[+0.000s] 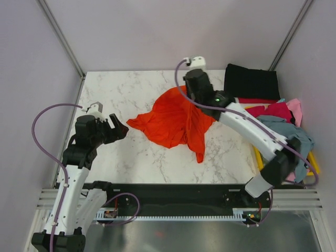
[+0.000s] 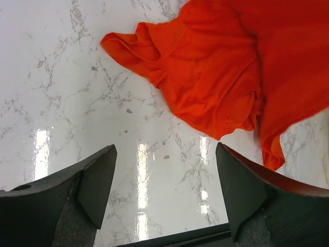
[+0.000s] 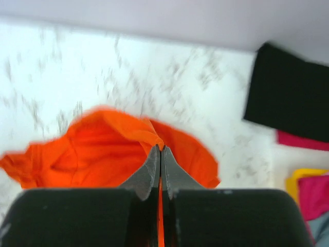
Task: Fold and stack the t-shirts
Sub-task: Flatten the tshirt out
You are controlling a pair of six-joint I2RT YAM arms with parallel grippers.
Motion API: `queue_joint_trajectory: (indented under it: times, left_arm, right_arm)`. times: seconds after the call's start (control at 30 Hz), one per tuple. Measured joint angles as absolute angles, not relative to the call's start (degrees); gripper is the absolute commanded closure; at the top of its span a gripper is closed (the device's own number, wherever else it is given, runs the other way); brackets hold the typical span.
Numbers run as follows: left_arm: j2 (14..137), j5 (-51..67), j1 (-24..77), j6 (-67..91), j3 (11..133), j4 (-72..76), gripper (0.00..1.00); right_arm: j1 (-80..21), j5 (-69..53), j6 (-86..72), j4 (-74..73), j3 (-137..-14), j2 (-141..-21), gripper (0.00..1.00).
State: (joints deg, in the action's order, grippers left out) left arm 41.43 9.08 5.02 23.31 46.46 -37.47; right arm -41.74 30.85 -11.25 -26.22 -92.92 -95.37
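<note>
The bright orange t-shirt [image 1: 173, 122] lies crumpled in the middle of the marble table. My right gripper [image 3: 160, 149] is shut on a pinched fold of it at its far edge, and orange cloth shows between the fingers. In the top view the right wrist [image 1: 197, 84] covers that spot. My left gripper [image 1: 119, 128] hovers open just left of the shirt's left corner [image 2: 118, 43], with only bare marble between its fingers [image 2: 97, 180]. A folded black t-shirt [image 1: 252, 81] lies flat at the far right. Red, pink and grey-blue t-shirts [image 1: 283, 118] are heaped at the right.
A yellow bin [image 1: 313, 160] sits under the heap at the table's right edge. Grey walls close off the table's back and both sides. The black t-shirt [image 3: 288, 105] and red cloth [image 3: 313, 190] lie to the right of my right gripper.
</note>
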Motion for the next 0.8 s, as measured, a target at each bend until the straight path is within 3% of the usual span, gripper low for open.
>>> queue_joint_trajectory:
  times: [0.13,0.23,0.53,0.8]
  left_arm:
    - [46.1,9.1,5.0,24.2,46.5,-36.0,0.13]
    - [53.7,10.0,5.0,26.7,46.5,-33.0,0.12]
    - [77.2,10.4,5.3,32.9,48.1,-22.0,0.14]
    - [92.3,7.8,6.0,34.2,58.7,-15.7,0.19]
  right_arm:
    - [-38.4,35.8,-10.3,-23.2,-84.4,-77.6,1.0]
    - [-35.3,36.9,-10.4,-22.7,-78.3,-71.3,1.0]
    - [-32.0,31.6,-10.9,-25.4,-67.9,-75.1,1.0]
    - [-32.0,27.1,-12.2,-24.7,-66.8,-74.9,1.0]
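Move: Ahead of the open left hand, about 16 cm out, 6 cm to its right and 19 cm below, lies the left sleeve end of the orange t-shirt; the shirt's near bulge is roughly 4 cm ahead, 19 cm right. For the right hand, already holding a raised fold, the shirt's right end lies some 9 cm right, 1 cm back and 26 below, its near tip about 17 cm back, 5 right. That sleeve end is 21 cm left of the right hand, 1 cm back, 26 below. Reaching forward and down by about 15 and 12 cm, the left hand closes in above the shirt's left sleeve end, tipping some 20 degrees further down, fingers staying wide open. The right hand keeps its shut grip on the fold and carries it up and right, over the shirt's right part, drawing back about 5 cm, then sinks and eases almost to a stop. ##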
